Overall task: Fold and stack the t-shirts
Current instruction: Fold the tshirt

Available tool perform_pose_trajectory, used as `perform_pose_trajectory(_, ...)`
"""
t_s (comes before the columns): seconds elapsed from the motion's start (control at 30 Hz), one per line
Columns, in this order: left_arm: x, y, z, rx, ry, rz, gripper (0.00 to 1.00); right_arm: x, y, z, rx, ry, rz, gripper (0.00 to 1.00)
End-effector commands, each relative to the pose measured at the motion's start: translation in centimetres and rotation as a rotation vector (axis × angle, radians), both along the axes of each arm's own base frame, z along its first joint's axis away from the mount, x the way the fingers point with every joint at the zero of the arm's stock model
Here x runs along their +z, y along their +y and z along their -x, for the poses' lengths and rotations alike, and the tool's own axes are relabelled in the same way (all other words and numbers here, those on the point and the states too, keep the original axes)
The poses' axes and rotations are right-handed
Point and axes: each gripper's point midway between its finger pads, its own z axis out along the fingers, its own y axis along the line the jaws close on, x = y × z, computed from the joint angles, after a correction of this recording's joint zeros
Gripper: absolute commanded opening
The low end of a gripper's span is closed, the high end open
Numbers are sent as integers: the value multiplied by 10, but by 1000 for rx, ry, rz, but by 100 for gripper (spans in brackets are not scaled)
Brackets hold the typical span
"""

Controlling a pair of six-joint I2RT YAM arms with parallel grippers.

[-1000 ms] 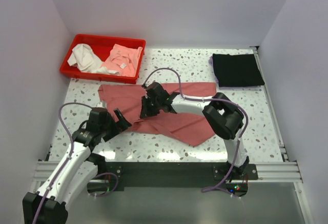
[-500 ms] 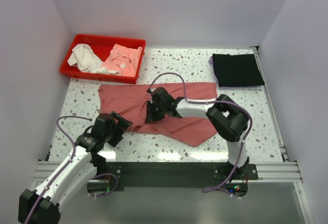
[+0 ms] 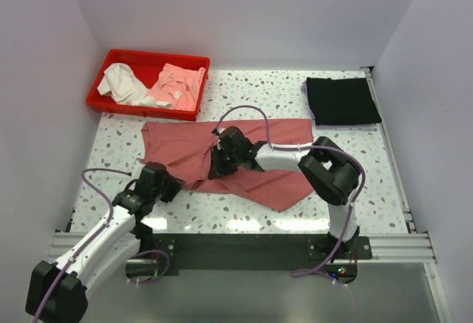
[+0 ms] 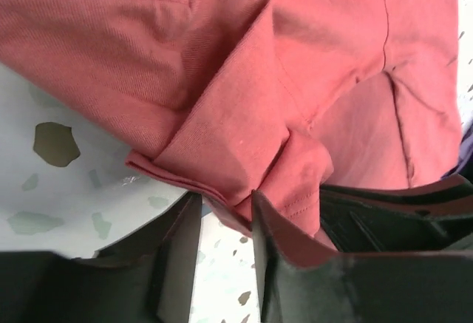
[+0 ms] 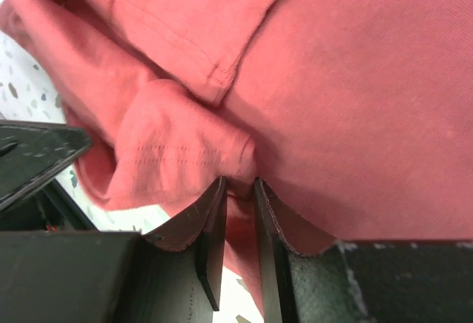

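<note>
The dusty rose-red t-shirt (image 3: 174,144) lies crumpled across the middle of the table. It also fills the left wrist view (image 4: 310,57) and the right wrist view (image 5: 355,79). My right gripper (image 3: 216,166) sits on the shirt's middle, and its jaws (image 5: 240,184) are shut on a bunched fold of the cloth. My left gripper (image 3: 174,185) is low at the shirt's near left edge. It is open (image 4: 225,201), with the folded hem just at its fingertips and bare table between them. The black t-shirt (image 3: 342,100) lies folded at the back right.
A red tray (image 3: 100,86) at the back left holds white and pink garments. White walls close in the left, back and right sides. The speckled table (image 3: 244,90) shows around the shirts.
My left arm has dropped lower and drawn in to the shirt's near left edge. My right gripper has shifted slightly nearer and to the right, pulling the fold with it.
</note>
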Motion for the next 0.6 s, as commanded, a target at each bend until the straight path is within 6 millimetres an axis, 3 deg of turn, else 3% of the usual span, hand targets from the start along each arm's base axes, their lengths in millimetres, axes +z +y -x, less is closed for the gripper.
perform_pose_trajectory(0.0, -2, -2, -8, 23, -42, 28, 28, 38, 11, -6, 20, -66, -98, 27)
perform_pose_trajectory(0.07, -3, -1, -7, 15, -23, 6, 22, 41, 9, -5, 25, -78, -101, 27)
perform_pose_trajectory(0.13, -3, 2, -6, 14, -10, -20, 4, 44, 8, -4, 26, -84, -106, 29)
perform_pose_trajectory(0.23, 7, 4, -6, 4, -16, -38, 0, 52, 8, 0, 44, -83, -128, 46)
perform_pose_trajectory(0.27, 13, 4, -7, 2, -29, -38, 0, 59, 9, 1, 52, -92, -142, 98)
perform_pose_trajectory(0.37, 23, 10, -2, 14, -33, -52, 0, 70, 6, 1, 53, -113, -141, 99)
perform_pose_trajectory(0.47, 31, 18, 5, 32, -23, -80, 0, 95, 0, -1, 39, -169, -162, 99)
perform_pose_trajectory(0.57, 43, 25, 10, 46, -7, -104, 0, 115, -23, -7, -48, -243, -125, 99)
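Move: Just beneath the left hand's half-open fingers, about 1 cm down, is the t-shirt's near edge, bunched into a ridge; the folded hemmed end is some 9 cm to its right and 2 cm farther out, and the shirt's far left corner about 18 cm ahead and 9 cm left. The right hand has that hemmed end right at its tips, 1 cm below; from it the ridge lies 10 cm left and 3 cm back, the shirt's near right corner 22 cm right and 11 cm back. Sinking just over 1 cm onto the ridge of the near edge, the left hand shuts its fingers and pinches the cloth, then draws it up about 4 cm, drifting a little left. Meanwhile the right hand lets go of the hemmed end, rising slowly at first, opening wide, then climbing faster straight up to about 8 cm, with the wrist tilting some 10 degrees. ##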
